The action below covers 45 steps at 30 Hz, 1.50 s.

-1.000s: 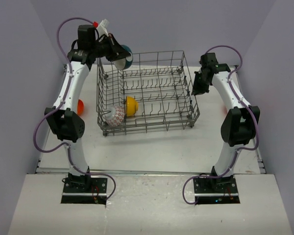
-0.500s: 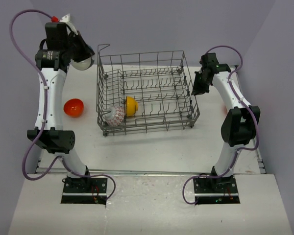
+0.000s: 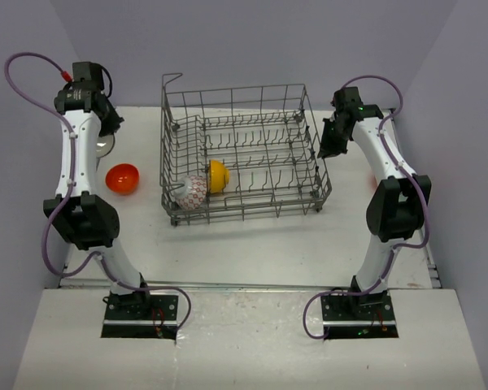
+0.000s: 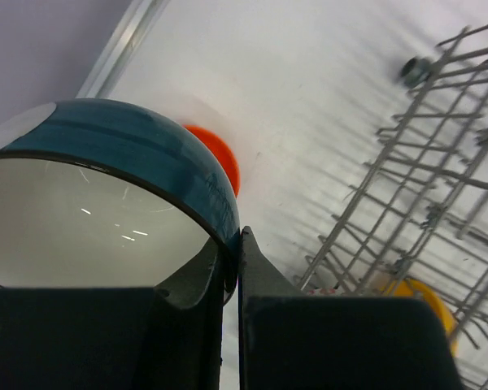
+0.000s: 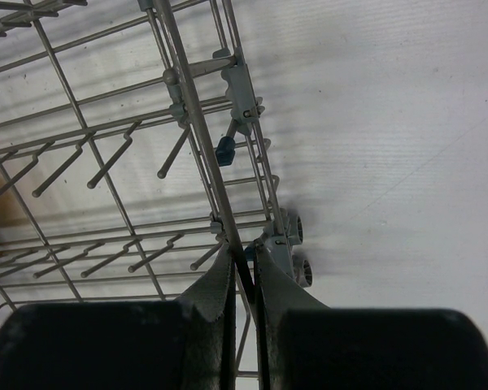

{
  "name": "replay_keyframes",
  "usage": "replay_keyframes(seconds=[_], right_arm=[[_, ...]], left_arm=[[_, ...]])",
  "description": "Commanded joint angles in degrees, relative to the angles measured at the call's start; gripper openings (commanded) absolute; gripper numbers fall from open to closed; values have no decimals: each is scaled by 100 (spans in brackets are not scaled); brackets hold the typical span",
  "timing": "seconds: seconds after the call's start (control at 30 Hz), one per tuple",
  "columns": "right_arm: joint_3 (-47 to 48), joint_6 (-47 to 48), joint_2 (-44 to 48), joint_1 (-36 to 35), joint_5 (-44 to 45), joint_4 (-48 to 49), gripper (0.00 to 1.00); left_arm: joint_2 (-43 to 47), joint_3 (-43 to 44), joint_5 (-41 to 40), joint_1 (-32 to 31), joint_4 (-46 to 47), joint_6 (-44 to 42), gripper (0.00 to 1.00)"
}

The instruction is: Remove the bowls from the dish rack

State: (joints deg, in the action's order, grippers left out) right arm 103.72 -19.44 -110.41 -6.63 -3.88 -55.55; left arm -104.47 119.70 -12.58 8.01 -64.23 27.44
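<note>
My left gripper [image 4: 237, 240] is shut on the rim of a teal-blue bowl [image 4: 146, 154] with a pale inside. In the top view it [image 3: 107, 132] holds that bowl over the table's far left, just behind an orange bowl [image 3: 122, 178] lying on the table. The grey wire dish rack [image 3: 252, 106] stands in the middle. In its front left corner sit a yellow bowl [image 3: 218, 175] and a white bowl with red pattern [image 3: 193, 191]. My right gripper [image 5: 244, 256] is shut on a wire of the rack's right side [image 5: 197, 122].
The table's left edge rail [image 4: 118, 45] runs close beside the held bowl. The rack's small wheels [image 5: 295, 244] sit by my right fingers. Purple walls close in the table at the back and on both sides.
My left arm has swung left from above the rack's back left corner, carrying the teal-blue bowl out and down toward the orange bowl. The right arm has not moved.
</note>
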Motion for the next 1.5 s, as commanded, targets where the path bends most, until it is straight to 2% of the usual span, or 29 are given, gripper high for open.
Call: replay_keyframes(seconds=[0.0,0.43,0.57,0.8,1.47], right_arm=[[-1,-491,-332,13,317,-52,0],[148,-499,-341,-57,370,-87,0],[201,-508,-376,-75,379,-88,0],[87,-508,-297,-101,379,-35,0],[113,-534,-350,-101,529,-44,0]], left_arm=[[-12,-227,-263,95,288,33,0],[-847,-763,-280,166,613,-81,0],[-873,-1237,-193,166,946,-116,0],[-1128,-1239,-52,166,1000,-160,0],[-1067,-1757,440,166,1228,24,0]])
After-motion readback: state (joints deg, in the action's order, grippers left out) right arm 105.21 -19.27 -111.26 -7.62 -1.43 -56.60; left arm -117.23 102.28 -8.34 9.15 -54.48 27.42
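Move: The red bowl on the table, over which the held blue bowl is going, lies about 25 cm below the left hand, some 6 cm to its left and 1 cm back. From that hand, the patterned bowl in the rack is roughly 16 cm to the right and 7 cm back, and the yellow bowl about 24 cm right and 3 cm back, both some 20 cm below. From the right hand, the red bowl is about 58 cm left, level ahead, 12 cm lower. The blue bowl, still pinched by its rim, is brought nearly straight down about 18 cm towards the red bowl by the left hand, quickly at first and then easing almost to a stop. On the way the wrist tips the fingers some 20 degrees closer to vertical, and they stay shut on the rim. ##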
